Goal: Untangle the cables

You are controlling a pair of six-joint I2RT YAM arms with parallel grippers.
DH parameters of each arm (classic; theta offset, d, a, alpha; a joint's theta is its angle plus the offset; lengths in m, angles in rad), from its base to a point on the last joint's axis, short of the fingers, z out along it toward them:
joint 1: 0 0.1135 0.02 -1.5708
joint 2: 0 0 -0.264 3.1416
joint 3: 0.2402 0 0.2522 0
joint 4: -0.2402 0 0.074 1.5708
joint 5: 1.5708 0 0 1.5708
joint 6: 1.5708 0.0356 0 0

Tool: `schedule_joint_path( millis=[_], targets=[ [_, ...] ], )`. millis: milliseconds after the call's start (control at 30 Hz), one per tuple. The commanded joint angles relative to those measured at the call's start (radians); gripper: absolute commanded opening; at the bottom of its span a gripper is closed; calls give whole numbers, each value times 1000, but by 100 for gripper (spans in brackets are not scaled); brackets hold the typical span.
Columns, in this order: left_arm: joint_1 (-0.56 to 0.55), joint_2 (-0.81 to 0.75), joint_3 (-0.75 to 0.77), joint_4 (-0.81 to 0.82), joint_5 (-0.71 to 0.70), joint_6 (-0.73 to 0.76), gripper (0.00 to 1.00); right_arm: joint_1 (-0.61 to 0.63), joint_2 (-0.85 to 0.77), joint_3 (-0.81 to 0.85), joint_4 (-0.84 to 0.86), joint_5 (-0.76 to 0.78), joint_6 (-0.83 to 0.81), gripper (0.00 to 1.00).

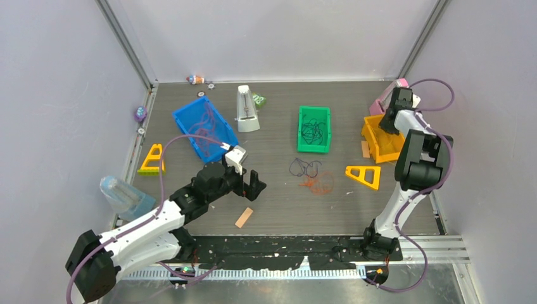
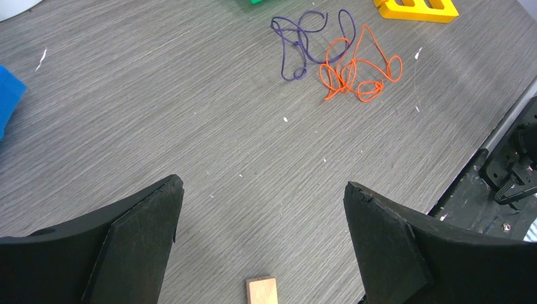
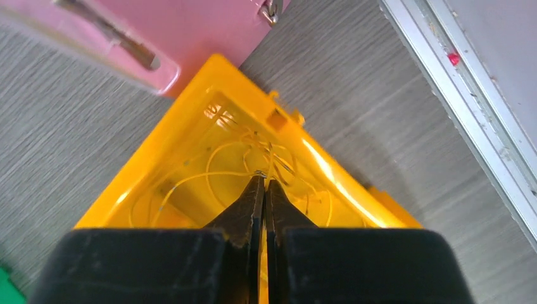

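Observation:
A dark purple cable [image 1: 304, 166] [image 2: 297, 47] and an orange cable [image 1: 318, 184] [image 2: 354, 69] lie loosely looped side by side on the grey table, touching where they meet. My left gripper [image 1: 250, 185] [image 2: 263, 190] hovers open to their left, with nothing between its fingers. My right gripper [image 1: 387, 123] [image 3: 264, 180] reaches down into the yellow bin [image 1: 380, 149] [image 3: 190, 114] at the far right. Its jaws are pressed together, the tips pinching a thin yellow cable [image 3: 209, 177] that coils in the bin.
A green bin [image 1: 315, 149] holds dark cables and a blue bin [image 1: 190, 117] holds purple ones. A tan wooden stick [image 1: 244, 217] [image 2: 262, 291] lies just below the left gripper. Yellow triangles [image 1: 364, 175] [image 1: 152, 159], a white upright object [image 1: 246, 109], a pink box [image 3: 209, 31] and a clear bottle [image 1: 123, 196] stand around.

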Motion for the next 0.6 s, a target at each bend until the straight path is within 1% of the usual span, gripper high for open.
schedule_joint_path(
  millis=[0,100,133,167,200,233,267,333,367,400,467,533,567],
  targets=[
    [-4,8,34,30,-4,3,99,1,105,77,-62,-17,6,7],
    [-4,1,29,26,-7,2,99,2,109,84,-68,-29,5,12],
    [-4,-2,26,25,-9,3,99,2,100,81,-68,-29,3,17],
    [-4,-3,25,24,-7,5,99,2,75,78,-67,-26,1,19],
    [-4,-1,23,23,-3,7,100,2,61,73,-66,-26,-2,26],
    [-4,5,25,21,3,10,100,2,28,72,-66,-22,-3,30],
    [-4,12,27,21,11,9,100,2,9,71,-65,-22,-3,37],
    [-4,33,35,23,26,5,100,5,-43,69,-64,-20,-7,45],
    [-4,49,41,23,33,4,100,9,-75,69,-64,-20,-9,47],
    [-4,65,51,23,42,2,99,10,-90,72,-71,-20,-9,52],
    [-4,103,69,25,53,-3,100,13,-129,74,-80,-20,-15,54],
    [-4,139,82,42,69,-11,100,18,-164,74,-90,-21,-21,59],
    [-4,160,90,54,76,-16,100,17,-183,74,-98,-21,-23,65]
  ],
)
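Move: The orange bin, where the yellow cable held in the shut right fingers is going, has its middle about 2 cm back, 2 cm left and 3 cm below that hand. The pink metronome stands some 13 cm ahead and 2 cm left, about level in height; a wooden block lies 7 cm back, 10 cm left. From the left hand, the orange cable is about 24 cm right, level fore-and-aft, the purple cable 19 cm right and 6 cm ahead, both 14 cm below. The yellow cable, still pinched in the right fingers, is lowered about 4 cm deeper into the orange bin; the fingers open to a little over half and let go, and the hand lifts straight up some 8 cm from its lowest point. Late on, the open left hand starts sinking and edges right, towards the orange and purple cables. ##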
